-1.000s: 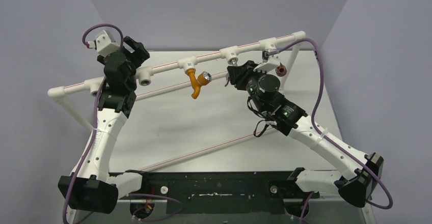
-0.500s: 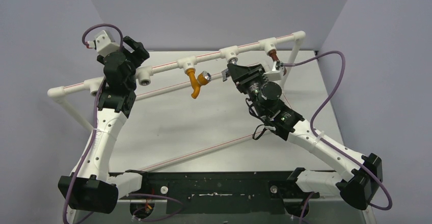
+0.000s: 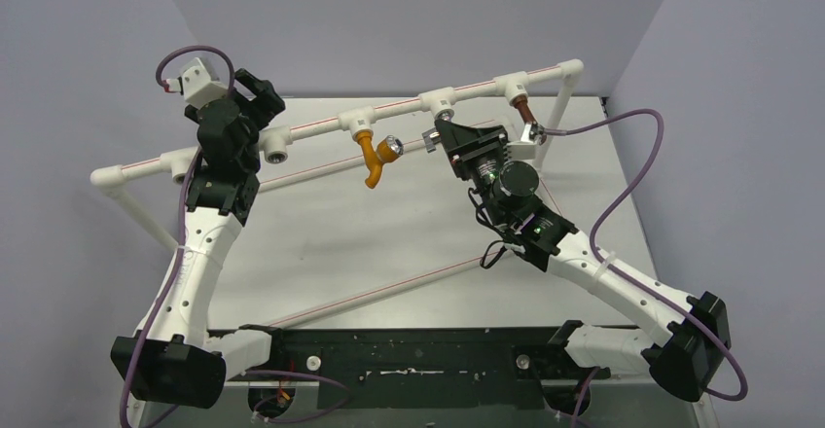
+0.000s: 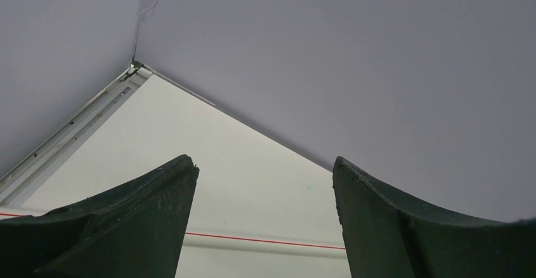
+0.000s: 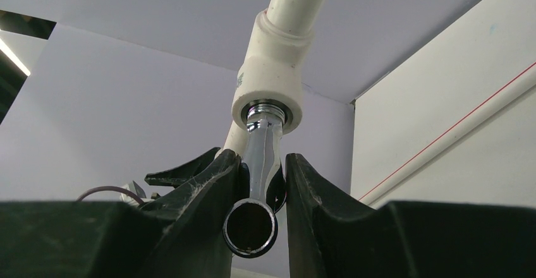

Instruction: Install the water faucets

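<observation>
The silver faucet (image 5: 261, 148) sits with its top in a white tee fitting (image 5: 268, 79) of the pipe frame, spout mouth toward the camera. My right gripper (image 5: 262, 161) is shut on its body; from above, the right gripper (image 3: 445, 134) is just below that fitting (image 3: 437, 100). The orange faucet (image 3: 369, 160) with a chrome knob (image 3: 393, 146) hangs from the fitting to the left. A brown faucet (image 3: 525, 112) hangs under the right-hand fitting. My left gripper (image 3: 261, 92) is open and holds nothing, raised near an empty fitting (image 3: 278, 146); the left gripper (image 4: 262, 164) faces the back wall.
The white pipe frame (image 3: 321, 123) with red stripes crosses the table diagonally, with a corner post (image 3: 556, 117) at the right. A purple cable (image 3: 632, 170) loops beside the right arm. Grey walls close the back and both sides.
The right wrist has rolled while staying on the silver faucet; its camera housing has swung aside, uncovering the brown faucet. The purple cable has shifted right. The left arm has not moved.
</observation>
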Action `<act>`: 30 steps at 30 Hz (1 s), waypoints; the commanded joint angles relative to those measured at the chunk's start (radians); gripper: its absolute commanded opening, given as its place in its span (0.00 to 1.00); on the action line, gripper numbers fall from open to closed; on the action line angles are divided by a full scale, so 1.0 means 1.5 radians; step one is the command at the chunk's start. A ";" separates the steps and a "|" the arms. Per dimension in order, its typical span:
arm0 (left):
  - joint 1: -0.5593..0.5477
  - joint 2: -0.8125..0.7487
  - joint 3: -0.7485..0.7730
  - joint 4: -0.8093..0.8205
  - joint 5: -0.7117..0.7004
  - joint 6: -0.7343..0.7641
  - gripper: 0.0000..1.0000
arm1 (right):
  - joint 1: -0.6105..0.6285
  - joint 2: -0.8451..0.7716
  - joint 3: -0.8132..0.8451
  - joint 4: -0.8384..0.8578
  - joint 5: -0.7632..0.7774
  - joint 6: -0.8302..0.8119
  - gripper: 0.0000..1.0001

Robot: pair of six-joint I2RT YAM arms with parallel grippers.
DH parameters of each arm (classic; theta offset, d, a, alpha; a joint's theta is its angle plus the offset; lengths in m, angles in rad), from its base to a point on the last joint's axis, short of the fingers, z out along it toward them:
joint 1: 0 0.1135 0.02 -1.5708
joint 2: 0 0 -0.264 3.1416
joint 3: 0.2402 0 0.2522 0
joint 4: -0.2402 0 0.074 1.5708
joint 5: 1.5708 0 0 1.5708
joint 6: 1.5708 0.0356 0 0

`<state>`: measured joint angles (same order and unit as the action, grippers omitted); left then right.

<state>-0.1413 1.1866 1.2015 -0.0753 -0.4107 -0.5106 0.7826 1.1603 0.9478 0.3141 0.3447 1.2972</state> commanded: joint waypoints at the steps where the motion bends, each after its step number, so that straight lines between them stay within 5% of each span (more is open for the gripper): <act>1: -0.003 0.041 -0.059 -0.171 0.017 0.005 0.76 | 0.015 -0.009 0.009 0.188 -0.041 0.178 0.14; 7: -0.002 0.043 -0.060 -0.171 0.015 0.005 0.76 | 0.013 -0.025 -0.016 0.137 -0.030 0.172 0.49; 13: -0.002 0.044 -0.060 -0.172 0.014 0.007 0.76 | 0.011 -0.045 -0.028 0.089 -0.027 0.150 0.66; 30: -0.002 0.047 -0.059 -0.171 0.009 0.007 0.76 | 0.006 -0.160 -0.031 -0.100 -0.014 -0.020 0.78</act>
<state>-0.1421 1.1866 1.2003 -0.0788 -0.4107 -0.5110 0.7872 0.9638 0.8726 0.1951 0.3134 1.3811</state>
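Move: The silver faucet is between the right hand's nearly shut fingers, its middle only about 1 cm ahead and 1 cm to the left, with the pipe tee it is threaded into some 5 cm ahead and 1 cm left. At about the same height, the orange faucet sits roughly 11 cm left and 3 cm back, the brown faucet some 12 cm right and 2 cm ahead. From the left hand the silver faucet is about 25 cm right and 7 cm back. Open the right gripper wide to let go of the silver faucet, easing the hand up and slightly back as the fingers spread. Then draw it clear of the faucet, back about 4 cm and right some 3 cm, sinking a little from that rise; roll the wrist only slightly. ##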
